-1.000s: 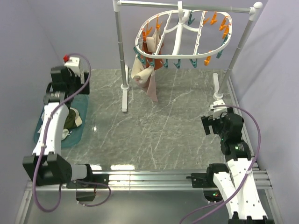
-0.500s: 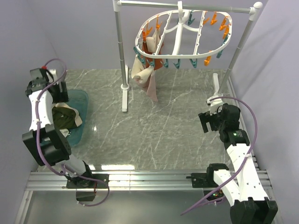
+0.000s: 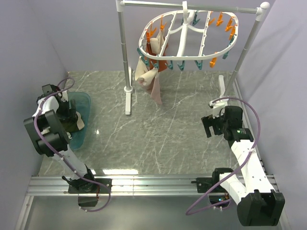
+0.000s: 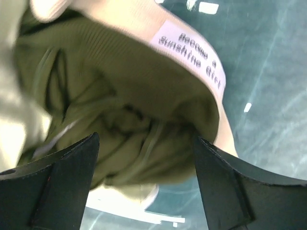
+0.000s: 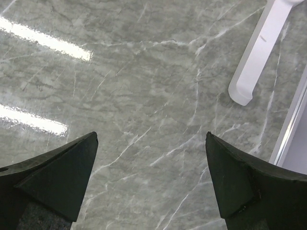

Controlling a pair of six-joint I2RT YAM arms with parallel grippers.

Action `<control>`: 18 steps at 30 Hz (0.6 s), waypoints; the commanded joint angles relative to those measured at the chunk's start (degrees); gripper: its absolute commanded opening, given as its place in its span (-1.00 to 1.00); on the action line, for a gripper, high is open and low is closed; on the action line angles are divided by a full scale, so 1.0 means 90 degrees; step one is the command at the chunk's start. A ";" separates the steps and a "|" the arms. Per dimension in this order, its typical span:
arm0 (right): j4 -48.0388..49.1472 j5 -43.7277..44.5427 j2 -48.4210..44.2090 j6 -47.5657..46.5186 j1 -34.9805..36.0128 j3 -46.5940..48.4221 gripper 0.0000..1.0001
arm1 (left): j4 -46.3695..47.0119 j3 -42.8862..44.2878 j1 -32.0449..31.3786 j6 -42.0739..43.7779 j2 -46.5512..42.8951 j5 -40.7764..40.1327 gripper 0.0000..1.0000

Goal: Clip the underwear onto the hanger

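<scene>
The underwear [image 4: 129, 91] is a dark olive brief with a beige waistband and a printed label. It lies bunched in a teal tray [image 3: 82, 101] at the table's left. My left gripper [image 4: 146, 158] is low over it, jaws wide, with olive cloth bulging between the fingertips [image 4: 62, 177]. In the top view the left gripper [image 3: 67, 117] covers most of the underwear [image 3: 73, 126]. The hanger [image 3: 187, 36], a white oval frame with orange and teal pins, hangs from the rail at the back. My right gripper [image 5: 151, 158] stands open over bare marble; in the top view the right gripper [image 3: 207, 127] is at the table's right.
Pinkish-beige and rust-red garments [image 3: 152, 72] hang from the hanger's left side. The white pole stand [image 3: 126, 57] has a foot [image 3: 128, 101] left of centre and another foot [image 5: 256, 52] beside my right gripper. A cream cloth [image 4: 14, 129] lies against the underwear.
My left arm has folded back and dropped its wrist onto the tray, over the underwear, and its jaws have narrowed a little. The right arm has straightened slightly, its gripper still open.
</scene>
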 commanded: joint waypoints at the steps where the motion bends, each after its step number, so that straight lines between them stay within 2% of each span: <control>1: -0.0047 -0.0065 0.0060 0.0122 -0.0041 0.0403 1.00 | 0.0442 0.0391 -0.0010 -0.0023 0.0306 0.0370 0.67; 6: -0.0106 -0.0065 0.0138 0.0190 -0.0031 0.0472 1.00 | 0.0589 0.0674 -0.0040 -0.0052 0.0639 0.0546 0.55; 9: -0.0096 -0.0055 0.0158 0.0210 -0.0031 0.0452 1.00 | 0.0609 0.0772 -0.0040 -0.0062 0.0795 0.0595 0.23; 10: -0.0096 -0.0055 0.0168 0.0210 -0.0031 0.0472 1.00 | 0.0599 0.0801 -0.0049 -0.0062 0.0805 0.0615 -0.05; 12: -0.0116 -0.0055 0.0168 0.0220 -0.0031 0.0491 1.00 | 0.0589 0.0811 -0.0049 -0.0072 0.0747 0.0663 -0.33; 13: -0.0106 -0.0065 0.0168 0.0229 -0.0031 0.0501 1.00 | 0.0560 0.0811 -0.0069 -0.0062 0.0718 0.0683 -0.64; 15: -0.0106 -0.0075 0.0177 0.0229 -0.0031 0.0511 1.00 | 0.0443 0.0879 -0.0088 -0.0052 0.0591 0.0654 -0.99; 18: -0.0106 -0.0085 0.0158 0.0229 -0.0031 0.0501 1.00 | 0.0277 0.0967 -0.0088 -0.0023 0.0289 0.0722 -0.99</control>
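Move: The olive underwear lies in the basin just under the left hand, its middle some 4 cm ahead, 2 cm to the left and about 3 cm below the open fingers. A beige cloth lies level with the hand and roughly 11 cm to its left, equally low. The basin's right rim is about 11 cm to the hand's right, level with it and a little higher. From the right hand the underwear is some 75 cm left, 10 cm ahead and 10 cm below. The left fingers pinch a fold of the olive ribbed fabric below the lettered waistband, closing from nearly wide open to shut. To get there the hand slides forward about 4 cm into the underwear, first sinking some 2 cm, then easing up slightly as the fingers close, its downward attitude hardly changed. ##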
